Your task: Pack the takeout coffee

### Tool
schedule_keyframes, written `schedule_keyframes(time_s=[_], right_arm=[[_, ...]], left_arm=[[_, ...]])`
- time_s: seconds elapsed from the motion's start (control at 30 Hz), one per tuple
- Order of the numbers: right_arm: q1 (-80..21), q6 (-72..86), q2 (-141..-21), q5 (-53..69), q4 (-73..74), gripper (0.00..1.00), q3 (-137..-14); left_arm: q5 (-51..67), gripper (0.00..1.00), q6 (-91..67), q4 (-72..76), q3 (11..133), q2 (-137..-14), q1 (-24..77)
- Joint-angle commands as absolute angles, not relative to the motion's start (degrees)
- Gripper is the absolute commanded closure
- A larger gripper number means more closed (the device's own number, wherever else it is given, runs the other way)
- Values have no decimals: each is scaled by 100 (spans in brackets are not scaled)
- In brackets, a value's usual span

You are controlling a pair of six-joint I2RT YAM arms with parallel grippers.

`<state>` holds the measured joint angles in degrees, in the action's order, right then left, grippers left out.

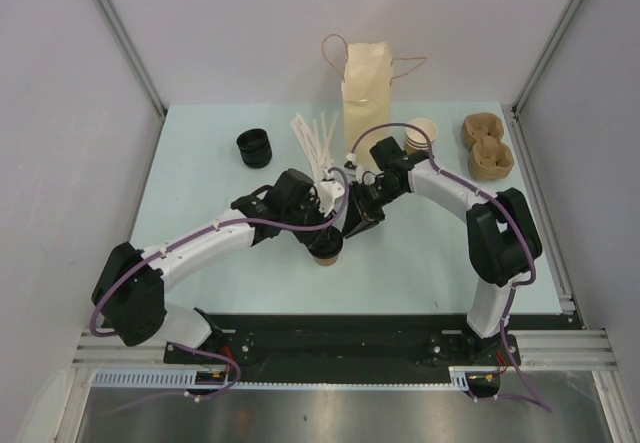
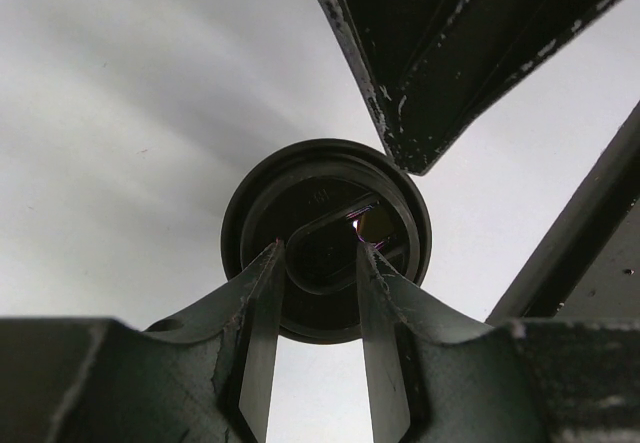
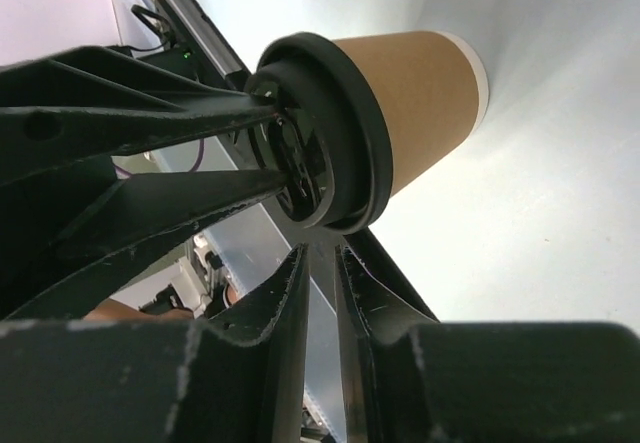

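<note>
The takeout coffee (image 1: 327,254), a tan paper cup (image 3: 420,93) with a black lid (image 2: 300,178), stands near the table's front middle. My left gripper (image 1: 325,238) hangs tilted over it. Its jaws are partly apart, and both fingertips (image 2: 272,263) rest on the lid's top either side of the oval recess, with nothing clamped between them (image 2: 320,253). My right gripper (image 1: 352,228) sits just right of the cup. Its fingers stand a narrow slit apart, empty, tips (image 3: 320,251) close beside the lid's rim (image 3: 350,113). One right finger (image 2: 450,53) crosses the top of the left wrist view.
A tall paper bag (image 1: 367,88) stands upright at the back middle, with white cutlery (image 1: 315,138) just left of it. Stacked black lids (image 1: 255,148) sit back left. Stacked lidless cups (image 1: 420,133) and a brown pulp carrier (image 1: 487,146) sit back right.
</note>
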<state>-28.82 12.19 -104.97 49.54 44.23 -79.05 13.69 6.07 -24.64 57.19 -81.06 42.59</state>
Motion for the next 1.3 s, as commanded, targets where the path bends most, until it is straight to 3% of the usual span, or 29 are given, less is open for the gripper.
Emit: schedule_keyframes(time_s=[0.0, 0.4, 0.63, 1.2, 1.23, 1.27], right_arm=[[-2997, 1204, -10380, 4896, 4351, 80, -7682], [-3006, 1064, -10785, 4684, 4236, 85, -7453], [-2795, 1151, -10345, 5352, 4157, 76, -7453], [-2408, 1380, -9941, 5625, 3885, 54, -7444], [-2339, 1397, -9914, 5634, 3885, 52, -7453], [-2303, 1415, -9871, 5642, 3859, 50, -7453]], left_arm=[[1318, 60, 642, -2927, 5722, -8270, 4298], [1327, 60, 642, -2900, 5660, -8244, 4298], [1424, 58, 624, -2909, 5756, -8235, 4298], [1389, 31, 650, -3357, 6636, -7770, 4298], [1389, 22, 650, -3384, 6627, -7770, 4298], [1345, 20, 659, -3392, 6618, -7778, 4298]])
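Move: The lid on the coffee cup lies right under the left fingertips, its middle about 1 cm back and 1 cm below. From the right hand the lid is some 4 cm left, 3 cm back and 2 cm lower. The straws lie roughly 29 cm ahead of the left hand and 1 cm left, the stack of lids about 27 cm ahead and 18 cm left. The stack of cups stands about 27 cm ahead of the right hand and 20 cm right. Down about 3 cm and back 2 cm goes the right hand beside the lid's rim, pauses there, then comes up some 4 cm, forward and slightly right, ending clear of the lid with its fingers opened wider. The left hand stays with its fingertips on the lid top, then spreads its fingers and lifts off about 3.5 cm. ##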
